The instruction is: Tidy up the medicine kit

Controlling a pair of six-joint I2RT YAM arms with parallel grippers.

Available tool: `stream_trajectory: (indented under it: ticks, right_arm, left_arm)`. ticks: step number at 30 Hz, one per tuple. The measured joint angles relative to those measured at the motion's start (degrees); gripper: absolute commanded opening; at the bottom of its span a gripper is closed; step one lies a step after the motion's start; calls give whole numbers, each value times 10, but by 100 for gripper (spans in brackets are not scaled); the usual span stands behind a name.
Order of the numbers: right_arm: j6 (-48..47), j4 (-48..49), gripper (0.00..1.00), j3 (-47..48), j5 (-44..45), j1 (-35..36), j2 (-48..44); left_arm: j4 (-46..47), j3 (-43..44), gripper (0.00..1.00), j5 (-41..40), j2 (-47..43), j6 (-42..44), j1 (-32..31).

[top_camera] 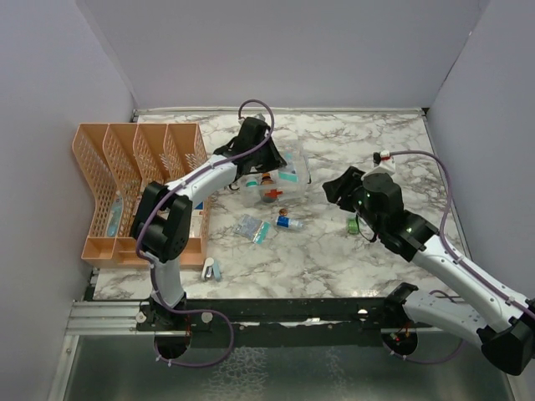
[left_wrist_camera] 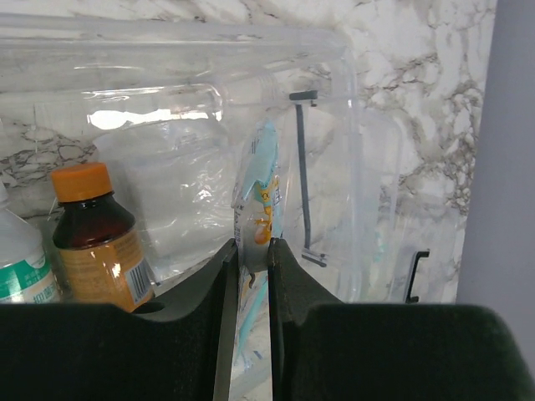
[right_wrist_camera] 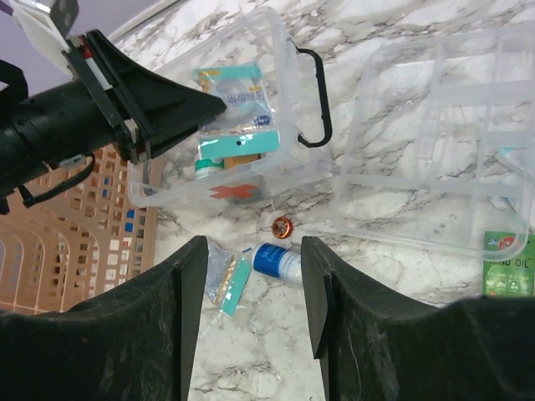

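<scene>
The medicine kit (top_camera: pixel 282 194) is a clear box with a red cross (right_wrist_camera: pixel 234 191) and a black handle (right_wrist_camera: pixel 314 100), standing open at mid-table. Inside it are a brown bottle with an orange cap (left_wrist_camera: pixel 94 240) and a white bottle (left_wrist_camera: pixel 17 269). My left gripper (left_wrist_camera: pixel 252 251) is shut on a teal and orange printed packet (left_wrist_camera: pixel 264 188) and holds it upright inside the box. My right gripper (right_wrist_camera: pixel 251 288) hovers open above the table to the right of the kit, with nothing between its fingers. In front of the kit lie a blue-capped bottle (right_wrist_camera: pixel 280 261), a small orange cap (right_wrist_camera: pixel 282 225) and flat packets (right_wrist_camera: pixel 227 280).
A clear divided tray (right_wrist_camera: pixel 435 159) lies right of the kit, with a green sachet (right_wrist_camera: pixel 507 266) at its near edge. The orange lattice organizer (top_camera: pixel 138 188) stands at the left. Small items (top_camera: pixel 211 269) lie near the front left edge. Grey walls enclose the table.
</scene>
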Motion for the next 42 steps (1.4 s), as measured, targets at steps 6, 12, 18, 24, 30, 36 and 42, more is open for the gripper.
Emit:
stream_trajectory:
  ticks: [6, 12, 18, 24, 30, 36, 42]
  right_arm:
    - [-1, -16, 48, 23, 24, 0, 22]
    - [-7, -22, 48, 26, 35, 0, 30]
    - [-19, -9, 48, 7, 40, 0, 27]
    - [-46, 9, 47, -2, 30, 0, 32]
    - [-72, 28, 47, -2, 11, 0, 43]
    - [-87, 32, 47, -2, 9, 0, 44]
    - [-90, 42, 47, -4, 9, 0, 44]
  left_arm:
    - [-30, 15, 10, -8, 34, -2, 0]
    - [-41, 42, 10, -15, 65, -12, -2]
    - [-42, 55, 12, -16, 100, -16, -8]
    - [-47, 69, 18, -15, 130, -17, -9]
    - [-49, 74, 42, -17, 133, -16, -10]
    - [-82, 79, 52, -31, 133, -8, -12]
    - [-143, 88, 56, -57, 112, 3, -23]
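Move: My left hand still pinches the teal-edged pouch just above the right-hand part of the clear box; the spot for it on the box floor is about 2 cm ahead, 3 cm right and 13 cm below. The brown bottle is some 4 cm left and 2 cm back, the white-green bottle 9 cm left and 2 cm back, both about 10 cm lower. From my right hand that floor spot lies about 16 cm ahead, 10 cm left and 19 cm down. With my left hand I lower the held pouch about 8 cm, almost straight down into the box to the right of the brown bottle, tipping my fingers some 15 degrees steeper towards the floor. Once down there I open them wide enough to let go of the pouch, then begin to ease back a couple of centimetres. ##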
